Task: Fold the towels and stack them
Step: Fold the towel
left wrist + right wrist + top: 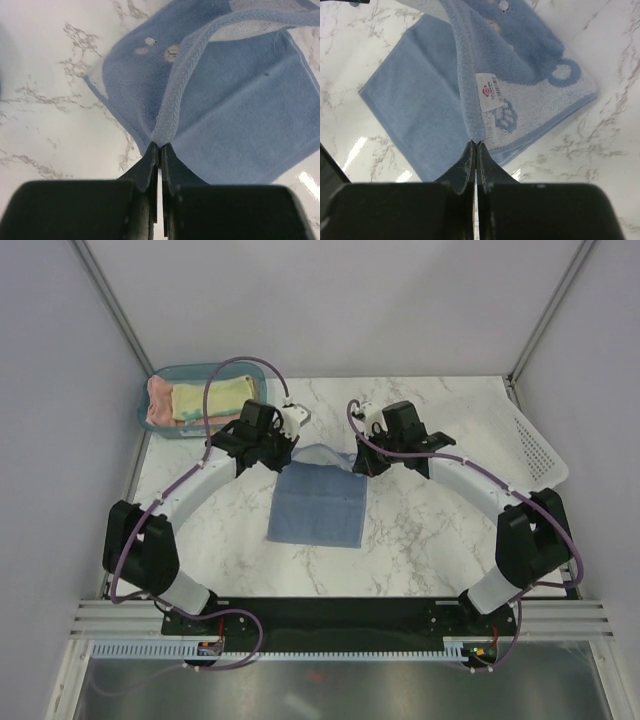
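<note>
A light blue towel (pixel 320 502) lies on the marble table, its far edge lifted off the surface. My left gripper (pixel 160 146) is shut on that raised hem at the left corner, above the flat part of the towel (pixel 240 125). My right gripper (pixel 476 144) is shut on the hem at the right corner, where the towel (pixel 415 100) shows its printed underside and a white label (pixel 488 91). In the top view the left gripper (pixel 284 445) and right gripper (pixel 362 452) hold the far edge. A salmon-pink towel (pixel 160 400) and a pale yellow towel (pixel 205 400) lie in the teal bin.
The teal plastic bin (pixel 160 430) stands at the table's far left corner. A white perforated basket (pixel 535 450) lies at the right edge. Grey walls close in the table on three sides.
</note>
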You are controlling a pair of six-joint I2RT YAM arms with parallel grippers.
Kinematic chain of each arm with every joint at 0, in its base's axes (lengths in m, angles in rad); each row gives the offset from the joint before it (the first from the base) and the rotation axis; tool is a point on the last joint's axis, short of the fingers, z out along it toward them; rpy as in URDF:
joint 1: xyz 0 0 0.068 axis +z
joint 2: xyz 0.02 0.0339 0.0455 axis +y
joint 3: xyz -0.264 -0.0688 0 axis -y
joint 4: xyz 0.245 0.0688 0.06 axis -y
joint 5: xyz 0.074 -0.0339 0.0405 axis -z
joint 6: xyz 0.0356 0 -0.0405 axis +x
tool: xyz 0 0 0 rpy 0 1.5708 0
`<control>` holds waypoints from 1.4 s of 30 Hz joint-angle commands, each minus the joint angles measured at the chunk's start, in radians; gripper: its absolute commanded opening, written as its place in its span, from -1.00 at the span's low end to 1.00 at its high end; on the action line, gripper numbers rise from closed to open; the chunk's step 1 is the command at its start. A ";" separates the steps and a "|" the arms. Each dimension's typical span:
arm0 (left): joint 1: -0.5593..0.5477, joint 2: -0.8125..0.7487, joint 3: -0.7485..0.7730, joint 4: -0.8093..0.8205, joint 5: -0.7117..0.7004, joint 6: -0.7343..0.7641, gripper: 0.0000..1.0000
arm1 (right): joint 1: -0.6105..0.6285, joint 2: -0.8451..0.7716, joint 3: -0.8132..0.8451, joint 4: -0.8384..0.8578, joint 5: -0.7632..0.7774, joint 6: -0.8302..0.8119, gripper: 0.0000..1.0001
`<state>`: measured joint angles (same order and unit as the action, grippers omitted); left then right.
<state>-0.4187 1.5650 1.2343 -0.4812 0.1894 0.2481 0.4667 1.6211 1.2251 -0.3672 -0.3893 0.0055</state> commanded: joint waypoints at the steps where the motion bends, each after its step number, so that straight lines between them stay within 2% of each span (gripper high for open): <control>1: -0.040 -0.091 -0.091 0.041 -0.068 -0.021 -0.95 | 0.036 -0.128 -0.070 0.005 0.036 0.045 -1.00; 5: -0.069 -0.158 -0.218 0.062 -0.122 -0.087 -0.95 | 0.044 -0.202 -0.165 -0.007 0.044 0.065 -1.00; 11: -0.115 -0.229 -0.297 0.053 -0.183 -0.118 -0.95 | 0.075 -0.259 -0.268 0.005 0.021 0.094 -1.00; 18: -0.169 -0.255 -0.325 0.027 -0.257 -0.142 -0.95 | 0.151 -0.299 -0.341 0.073 0.030 0.188 -1.00; 22: -0.187 -0.290 -0.300 0.020 -0.315 -0.154 -0.96 | 0.158 -0.309 -0.322 0.074 0.049 0.205 -1.00; 27: -0.193 -0.324 -0.288 -0.006 -0.268 -0.168 -0.95 | 0.162 -0.346 -0.297 0.031 0.083 0.200 -1.00; 32: -0.206 -0.319 -0.320 -0.036 -0.208 -0.194 -0.96 | 0.179 -0.372 -0.358 0.014 0.063 0.208 -1.00; 40: -0.224 -0.309 -0.358 -0.083 -0.223 -0.239 -0.95 | 0.251 -0.397 -0.481 0.079 0.079 0.283 -1.00; 42: -0.224 -0.251 -0.322 -0.109 -0.235 -0.240 -0.96 | 0.265 -0.394 -0.510 0.100 0.081 0.304 -1.00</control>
<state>-0.6376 1.2720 0.8803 -0.5598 -0.0429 0.0521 0.7105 1.2530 0.7418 -0.3283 -0.3172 0.2619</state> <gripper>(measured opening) 0.040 0.010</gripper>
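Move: The blue towel's near edge, lying on the table, is the target for the pinched far edge: its left corner is some 17 cm back and 4 cm left of the left hand, its right corner about 18 cm straight back from the right hand, both roughly 12 cm lower. The teal basket is about 17 cm ahead and 20 cm left of the left hand; the white basket is some 10 cm ahead and 31 cm right of the right hand, both around 9 cm below. The blue towel's far edge, still pinched at its two corners, is carried back over the lower layer towards the near edge. The left hand goes about 12 cm back, the right about 16; both dip, slow and lift a little midway, then sink again to end some 5 cm lower. The right hand's fingers tip about 10 degrees more steeply down. ##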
